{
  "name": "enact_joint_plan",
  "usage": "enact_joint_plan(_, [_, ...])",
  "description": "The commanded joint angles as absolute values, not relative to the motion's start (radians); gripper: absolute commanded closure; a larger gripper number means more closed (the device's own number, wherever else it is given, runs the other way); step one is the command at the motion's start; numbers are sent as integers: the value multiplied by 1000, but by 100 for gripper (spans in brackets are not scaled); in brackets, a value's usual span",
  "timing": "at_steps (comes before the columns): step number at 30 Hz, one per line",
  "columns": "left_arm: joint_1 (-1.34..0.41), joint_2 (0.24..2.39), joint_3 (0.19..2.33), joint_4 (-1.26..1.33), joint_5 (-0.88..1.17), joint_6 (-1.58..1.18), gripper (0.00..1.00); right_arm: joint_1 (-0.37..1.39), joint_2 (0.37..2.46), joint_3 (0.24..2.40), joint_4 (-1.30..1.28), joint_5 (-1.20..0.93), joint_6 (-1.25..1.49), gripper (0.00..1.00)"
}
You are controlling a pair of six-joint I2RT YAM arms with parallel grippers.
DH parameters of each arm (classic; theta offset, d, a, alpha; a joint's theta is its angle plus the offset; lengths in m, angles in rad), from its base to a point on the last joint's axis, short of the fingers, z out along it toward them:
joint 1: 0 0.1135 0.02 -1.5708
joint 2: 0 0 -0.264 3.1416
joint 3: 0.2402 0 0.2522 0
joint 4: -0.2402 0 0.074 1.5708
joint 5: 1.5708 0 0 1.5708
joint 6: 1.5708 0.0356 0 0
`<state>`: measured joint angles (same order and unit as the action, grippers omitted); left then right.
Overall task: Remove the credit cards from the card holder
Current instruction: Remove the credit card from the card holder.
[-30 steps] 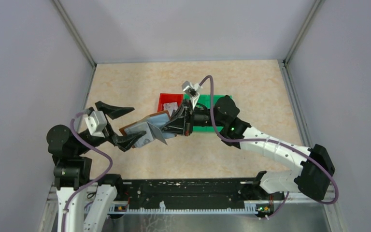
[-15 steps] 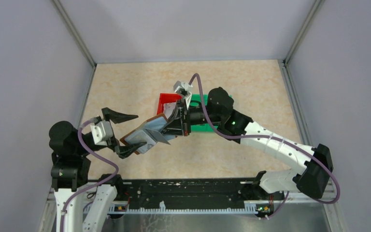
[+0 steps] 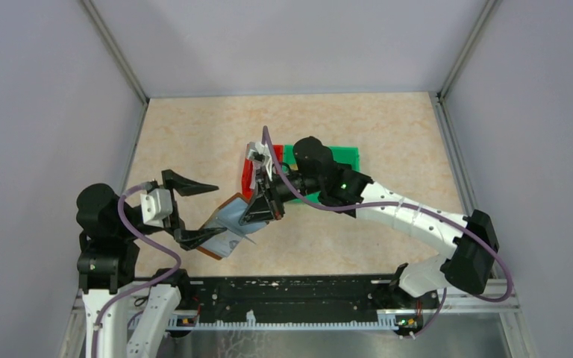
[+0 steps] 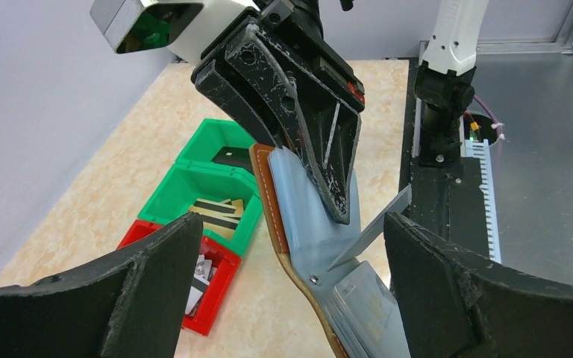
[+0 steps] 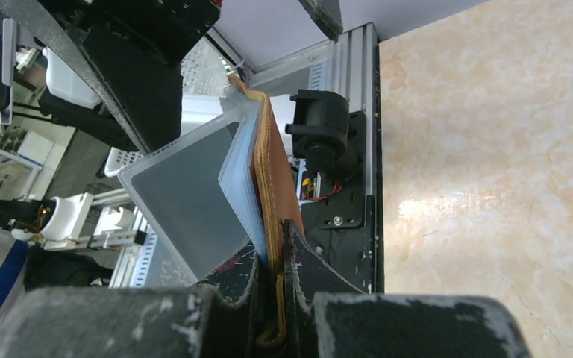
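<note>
The card holder, brown outside and pale blue inside, hangs open above the table. My right gripper is shut on its brown cover, pinching the edge between both fingers. A clear pocket leaf with a grey credit card in it fans away from the cover, seen edge-on as a thin grey credit card in the left wrist view. My left gripper stands wide open. The holder's lower end hangs between its fingers, and neither finger touches it. More pockets with cards show at the bottom.
A green bin holds gold cards with dark stripes. A red bin beside it holds whitish scraps. In the top view both bins sit behind the right arm. The black base rail runs along the near edge.
My right arm has swung left and toward the near edge, carrying the card holder. The holder's lower end now lies between the open left fingers. The left gripper has stayed open.
</note>
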<state>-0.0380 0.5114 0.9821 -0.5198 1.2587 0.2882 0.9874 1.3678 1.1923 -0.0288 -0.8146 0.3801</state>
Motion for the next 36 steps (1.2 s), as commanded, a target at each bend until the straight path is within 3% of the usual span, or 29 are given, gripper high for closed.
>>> enact_joint_plan(1, [-40, 517, 984, -545, 1296, 307, 5, 1012, 1355, 1285, -28, -835, 339, 100])
enact_joint_plan(12, [-40, 516, 959, -641, 1295, 414, 8, 1018, 1343, 1296, 30, -884, 359, 100])
enact_joint_plan(17, [-40, 515, 956, -664, 1308, 433, 15, 1025, 1355, 1298, 36, -901, 356, 100])
enact_joint_plan(28, [-52, 530, 917, -685, 1331, 428, 66, 1034, 1339, 1309, 6, -832, 307, 100])
enact_joint_plan(31, [-52, 530, 902, -630, 1332, 342, 80, 1034, 1317, 1297, 17, -797, 298, 90])
enact_joint_plan(34, [-52, 534, 891, -574, 1323, 260, 98, 1030, 1304, 1293, 18, -762, 293, 73])
enact_joint_plan(36, [-52, 539, 884, -537, 1329, 206, 100, 1019, 1287, 1282, 23, -739, 297, 61])
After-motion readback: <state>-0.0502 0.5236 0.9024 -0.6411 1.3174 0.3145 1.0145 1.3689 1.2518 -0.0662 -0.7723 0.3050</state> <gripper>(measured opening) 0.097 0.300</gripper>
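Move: The card holder's middle is about 5 cm to the right of my open left hand, some 3 cm back and 4 cm lower; its near-left end hangs just below my fingers. My right fingertips, shut on the holder's other end, are roughly 8 cm to my left hand's right, 1 cm back and level with it. The red box is about 10 cm ahead, 9 cm right and 28 cm below my left hand. From my right hand, the holder's middle lies 4 cm left, 3 cm back and 3 cm down. I lower my wide-open left hand about 4 cm over the free left end of the card holder, drifting slightly back and tipping some 10 degrees, and close its fingers until they pinch the leather and sleeves together. My right hand keeps its grip while easing about 1.5 cm back and up, then returns forward and opens partway, letting go of its end. ##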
